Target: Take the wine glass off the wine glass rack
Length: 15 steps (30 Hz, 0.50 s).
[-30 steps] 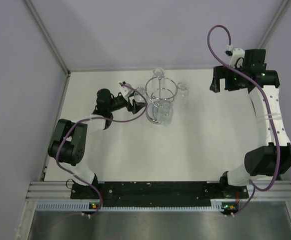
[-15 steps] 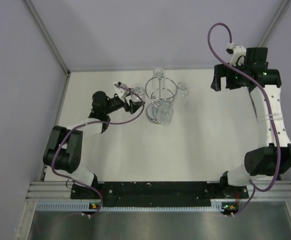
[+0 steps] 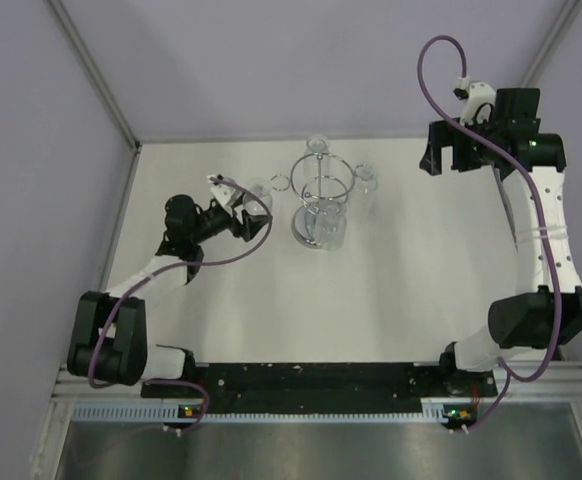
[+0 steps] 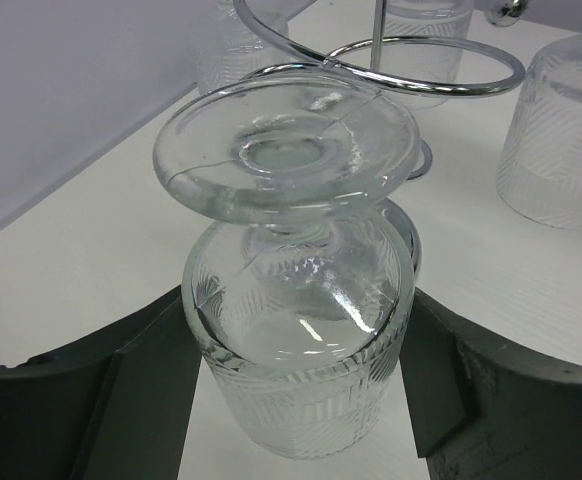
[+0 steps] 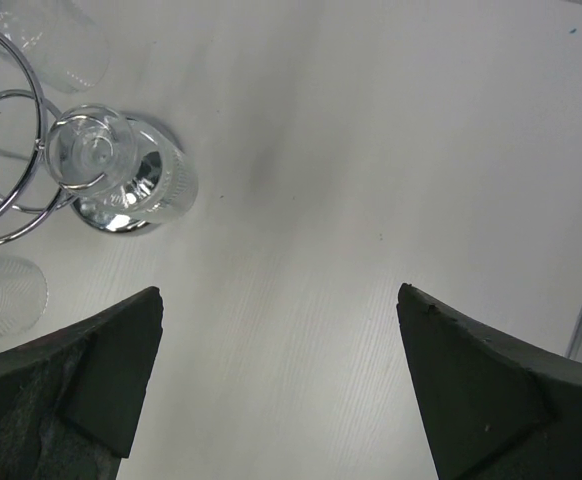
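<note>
My left gripper is shut on a wine glass, a clear cut-pattern glass held upside down by its bowl with the round foot on top. In the top view the left gripper and that glass are left of the wine glass rack, apart from it. The chrome rack ring shows just behind the held glass. My right gripper hangs open and empty at the far right, high over the table.
Other glasses hang on the rack: one at the back, one on the right, one at the front. The right wrist view shows the rack's mirrored base. Purple walls close the table's back and left sides.
My left arm has drawn back to the left with the glass in its jaws, off the rack's arm and away from the rack. The right arm has barely shifted.
</note>
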Tool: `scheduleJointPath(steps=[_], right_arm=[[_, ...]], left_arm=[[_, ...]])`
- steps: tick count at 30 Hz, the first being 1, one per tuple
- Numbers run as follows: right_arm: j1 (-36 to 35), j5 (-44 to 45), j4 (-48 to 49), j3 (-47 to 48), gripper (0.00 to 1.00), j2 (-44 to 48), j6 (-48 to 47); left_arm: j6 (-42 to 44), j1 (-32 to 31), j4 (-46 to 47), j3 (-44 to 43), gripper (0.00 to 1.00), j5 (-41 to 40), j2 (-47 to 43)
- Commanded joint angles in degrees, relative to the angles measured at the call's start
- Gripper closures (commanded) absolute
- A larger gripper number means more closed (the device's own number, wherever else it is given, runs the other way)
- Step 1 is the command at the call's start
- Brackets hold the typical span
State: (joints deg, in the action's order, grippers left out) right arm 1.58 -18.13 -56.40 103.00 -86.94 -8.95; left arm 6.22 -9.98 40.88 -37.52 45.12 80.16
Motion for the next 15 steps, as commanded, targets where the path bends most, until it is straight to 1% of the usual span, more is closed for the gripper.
scheduleJointPath(steps=[1,4,6,9,10,11,13,15], right_arm=[[0.0,-3.0,3.4,4.8,0.01,0.3,0.7],[-1.2,-2.9,7.3,3.4,0.02,2.1,-1.2],[-6.0,-0.2,13.2,-0.2,0.02,4.9,-5.2],[-14.0,5.6,22.4,-7.1,0.02,9.6,-12.9],[-16.7,9.0,25.9,-9.3,0.02,10.9,-14.7],[-18.8,11.0,28.6,-10.7,0.02,11.9,-15.4],[-22.9,12.2,31.3,-12.1,0.05,13.4,-15.1],[-27.0,12.9,34.5,-14.8,0.06,15.2,-15.9]], left_arm=[[-3.7,1.0,-6.9,-0.6,1.00,-2.5,-9.3],[-12.2,1.7,-18.5,-1.9,1.00,-5.7,-15.0],[-15.0,2.2,-28.1,-3.4,1.00,-6.4,-18.4],[-17.5,3.4,-37.9,-4.9,1.00,-4.8,-22.1],[-18.1,4.2,-40.5,-5.6,1.00,-3.8,-22.8],[-18.7,4.9,-44.5,-6.7,1.00,-3.4,-23.4],[-20.1,6.1,-50.3,-8.8,1.00,-3.1,-24.3],[-21.3,7.7,-52.9,-9.6,1.00,-0.7,-24.6]])
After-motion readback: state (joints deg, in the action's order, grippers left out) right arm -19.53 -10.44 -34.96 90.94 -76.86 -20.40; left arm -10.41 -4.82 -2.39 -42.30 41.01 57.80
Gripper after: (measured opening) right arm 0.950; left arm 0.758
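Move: The wine glass, foot upward, is already off the rack in the left fingers, right at the hand point. The empty loop it left is roughly 4 cm ahead, 5 cm to the right and 3 cm above; the near wine glass hangs some 2 cm back and 16 cm to the right, about level. From the right hand, the right wine glass lies about 6 cm ahead, 15 cm left and 13 cm below; the near wine glass about 1 cm back, 23 cm left and as far below. The held wine glass is carried away from the empty loop by the left hand, about 7 cm back and 4 cm left with a small rise, the wrist tipping it some 30 degrees while the fingers keep their hold on the bowl. The right hand, fingers wide, sweeps left towards the right wine glass, rising well above it as its fingers swing up and counter-clockwise. ##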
